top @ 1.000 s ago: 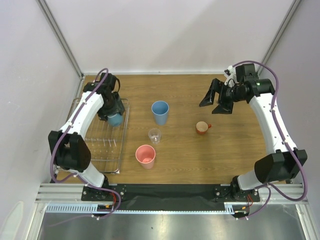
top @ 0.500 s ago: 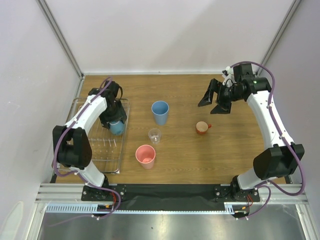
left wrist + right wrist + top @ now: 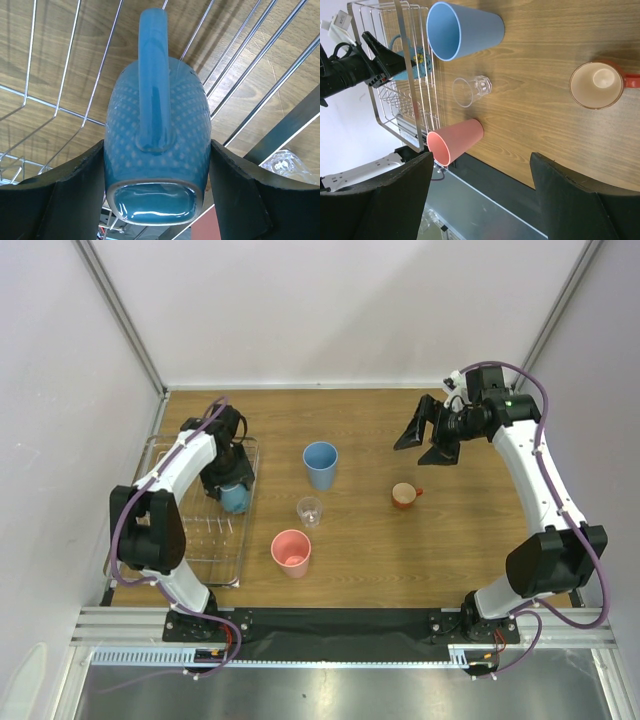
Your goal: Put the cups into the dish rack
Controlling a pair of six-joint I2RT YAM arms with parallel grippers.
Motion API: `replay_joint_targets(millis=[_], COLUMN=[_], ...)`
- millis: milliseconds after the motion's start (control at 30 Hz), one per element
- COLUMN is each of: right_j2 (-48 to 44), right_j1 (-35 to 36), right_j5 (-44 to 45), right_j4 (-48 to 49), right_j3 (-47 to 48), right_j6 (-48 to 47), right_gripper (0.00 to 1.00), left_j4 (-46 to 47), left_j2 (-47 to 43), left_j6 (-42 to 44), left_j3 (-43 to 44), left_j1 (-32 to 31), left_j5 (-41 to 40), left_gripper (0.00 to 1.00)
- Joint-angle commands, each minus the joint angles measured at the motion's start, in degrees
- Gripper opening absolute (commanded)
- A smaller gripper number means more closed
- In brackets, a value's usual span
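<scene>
My left gripper (image 3: pixel 232 492) is shut on the blue-grey mug (image 3: pixel 157 145), held upside down with its handle facing the camera, low over the back right part of the dish rack (image 3: pixel 180 540). On the wood stand the light-blue tumbler (image 3: pixel 320 462), the clear glass (image 3: pixel 310 511), the pink tumbler (image 3: pixel 291 551) and the orange mug (image 3: pixel 404 495). My right gripper (image 3: pixel 422 438) hangs open above the table at the back right, holding nothing. Its wrist view looks down on the orange mug (image 3: pixel 597 85), the light-blue tumbler (image 3: pixel 465 30) and the pink tumbler (image 3: pixel 457 140).
The rack's wires (image 3: pixel 280 82) run close under and beside the mug. The rack sits against the left wall frame. A black strip and a metal rail run along the near table edge between the arm bases.
The left arm has carried the mug a little toward the near side and lower into the rack. The right gripper has drifted slightly back, still open.
</scene>
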Motion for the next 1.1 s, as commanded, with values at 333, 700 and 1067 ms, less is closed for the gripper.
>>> replay_joint_targets(millis=[333,700,1067], right_j2=[2.93,4.78,11.01], right_j1=[1.87,5.03,24.34], right_j5=[-0.94,-0.15,14.52], right_j4=[2.27,1.83,3.42], right_j3=[0.94,3.49,8.93], right_j6=[0.28,-0.95,1.34], right_gripper=[0.84,0.86,0.82], left_j4=[2.23,0.30,-8.05], left_j2=[-0.49,-2.77,-17.52], left_j6=[1.67,1.23,-0.26], left_j3=[-0.68,1.25,9.25], left_j1=[1.17,1.17,1.17], left_j5=[-0.68,-2.70,2.74], left_gripper=[0.73,1.00,1.00])
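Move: The blue mug sits between the left hand's fingers, its middle about 2 cm below, inside the rack's right side. From that hand the clear glass stands roughly 17 cm right and 4 cm back, the pink cup 12 cm right and 16 cm back. For the empty right hand the clear glass is some 20 cm left, 4 cm back and 23 cm down; the blue cup is 18 cm left, 6 cm ahead; the small red cup lies almost straight below, about 2 cm right. The left fingers, still around the blue mug in the rack, spread fully and let go of it, the hand easing about 1 cm left; it then rises quickly some 8 cm off the mug, tipping slightly. The open right hand drifts, then speeds up leftward about 10 cm and a little down towards the clear glass, swinging roughly 15 degrees counter-clockwise, touching nothing. ##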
